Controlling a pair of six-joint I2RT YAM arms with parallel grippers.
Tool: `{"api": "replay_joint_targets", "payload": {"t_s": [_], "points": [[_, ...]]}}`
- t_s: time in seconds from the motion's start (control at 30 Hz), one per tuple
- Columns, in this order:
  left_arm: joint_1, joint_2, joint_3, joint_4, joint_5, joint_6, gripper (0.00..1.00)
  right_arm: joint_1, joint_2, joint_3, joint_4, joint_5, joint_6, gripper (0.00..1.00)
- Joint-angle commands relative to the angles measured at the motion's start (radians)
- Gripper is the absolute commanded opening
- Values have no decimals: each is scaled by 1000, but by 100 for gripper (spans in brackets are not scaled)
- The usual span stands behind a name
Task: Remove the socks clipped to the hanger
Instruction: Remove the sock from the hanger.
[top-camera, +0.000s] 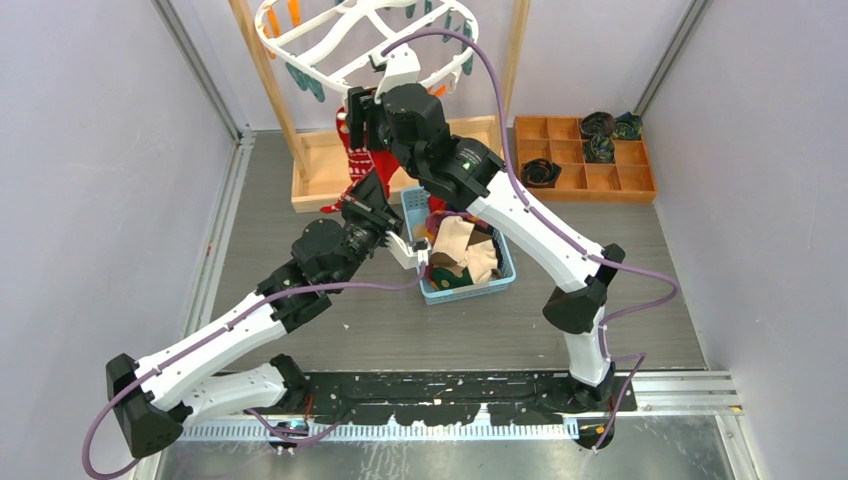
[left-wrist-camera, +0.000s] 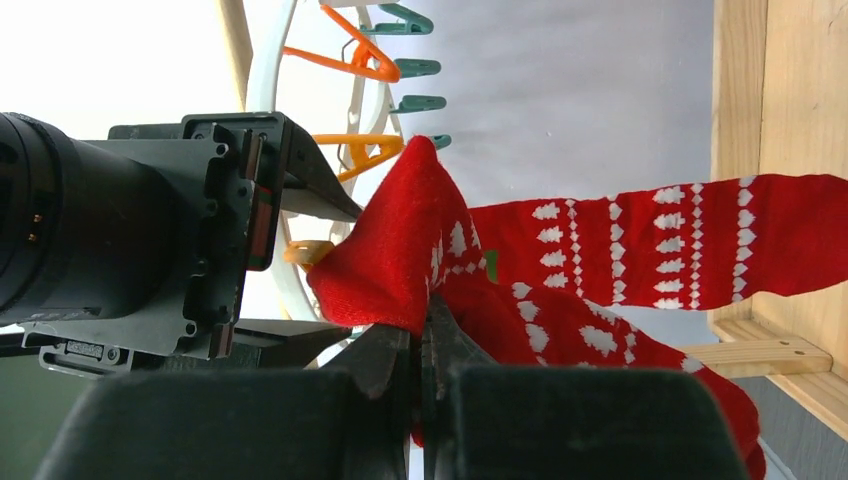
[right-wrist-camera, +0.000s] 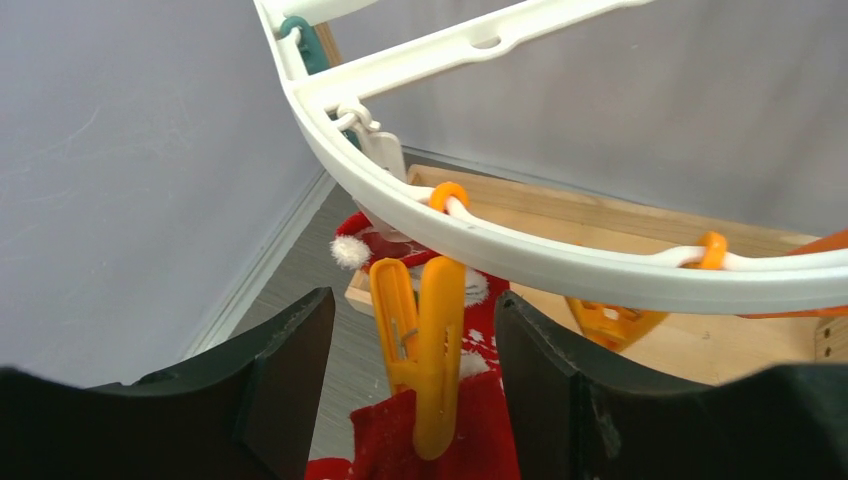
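The white oval hanger (top-camera: 330, 45) hangs at the back, its ring (right-wrist-camera: 520, 255) crossing the right wrist view. An orange clip (right-wrist-camera: 428, 350) on the ring pinches the top of a red sock (right-wrist-camera: 470, 435) with white patterns. My right gripper (right-wrist-camera: 412, 312) is open, one finger on each side of that clip with a gap on both sides. My left gripper (left-wrist-camera: 425, 335) is shut on the upper part of the red sock (left-wrist-camera: 400, 240). A second red patterned sock (left-wrist-camera: 650, 240) hangs behind it. In the top view both grippers meet under the hanger's near rim.
A blue basket (top-camera: 505, 268) holding beige and dark socks sits mid-table beside the right arm. A compartmented wooden tray (top-camera: 590, 180) with rolled dark socks stands back right. The wooden rack's base (top-camera: 320, 170) and posts (top-camera: 265, 70) flank the hanger. Teal clips (left-wrist-camera: 415, 70) and other orange clips (right-wrist-camera: 605, 322) dangle.
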Motion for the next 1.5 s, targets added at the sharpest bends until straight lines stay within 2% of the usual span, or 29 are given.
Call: {"api": "replay_joint_targets", "payload": {"t_s": [0.0,0.6,0.67,0.73,0.8,0.9,1.03,1.23,1.37,1.4,1.47], "points": [[-7,-4,25,50,-20,27,0,0,-4,42,4,51,-47,64],[-7,5,49,54,-45,46,0,0,48,69,144,133,-32,57],[-7,3,45,49,-48,44,0,0,38,52,174,128,-7,47],[-7,2,42,48,-50,44,0,-2,24,32,203,112,24,30],[-7,1,43,45,-54,40,0,-8,-3,-4,239,81,68,17],[-7,-1,45,33,-61,34,0,-31,-45,-76,295,24,135,10],[-7,-3,49,21,-72,19,0,-62,-84,-131,324,-67,222,5],[-7,-25,90,-102,-87,-112,0,-137,-137,-231,372,-238,391,5],[-7,-96,40,-177,-41,-148,0,-160,-154,-257,391,-345,434,7],[-7,-113,27,-186,-27,-152,0,-162,-155,-255,385,-369,434,10],[-7,-142,28,-236,0,-192,0,-163,-166,-260,360,-396,424,30]]}}
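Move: An orange clip hangs just ahead of the right hand's open fingers, about 3 cm forward, 1 cm to the left and at their height. The hanger rim is some 4 cm above that clip; a white clip with the second sock sits about 5 cm beyond it and 4 cm farther left, another orange clip about 9 cm to its right and 2 cm farther out. The left hand, already gripping the red sock, has the first clip 8 cm straight ahead and 6 cm higher. Forward by about 2 cm, dipping slightly, the right hand brings its fingers around the orange clip and squeezes it, then rolls some 25 degrees, left side rising, keeping the squeeze at nearly the same spot. The left hand holds the sock almost still through this, then draws it left and slightly back by about 2.5 cm, away from the clip. ##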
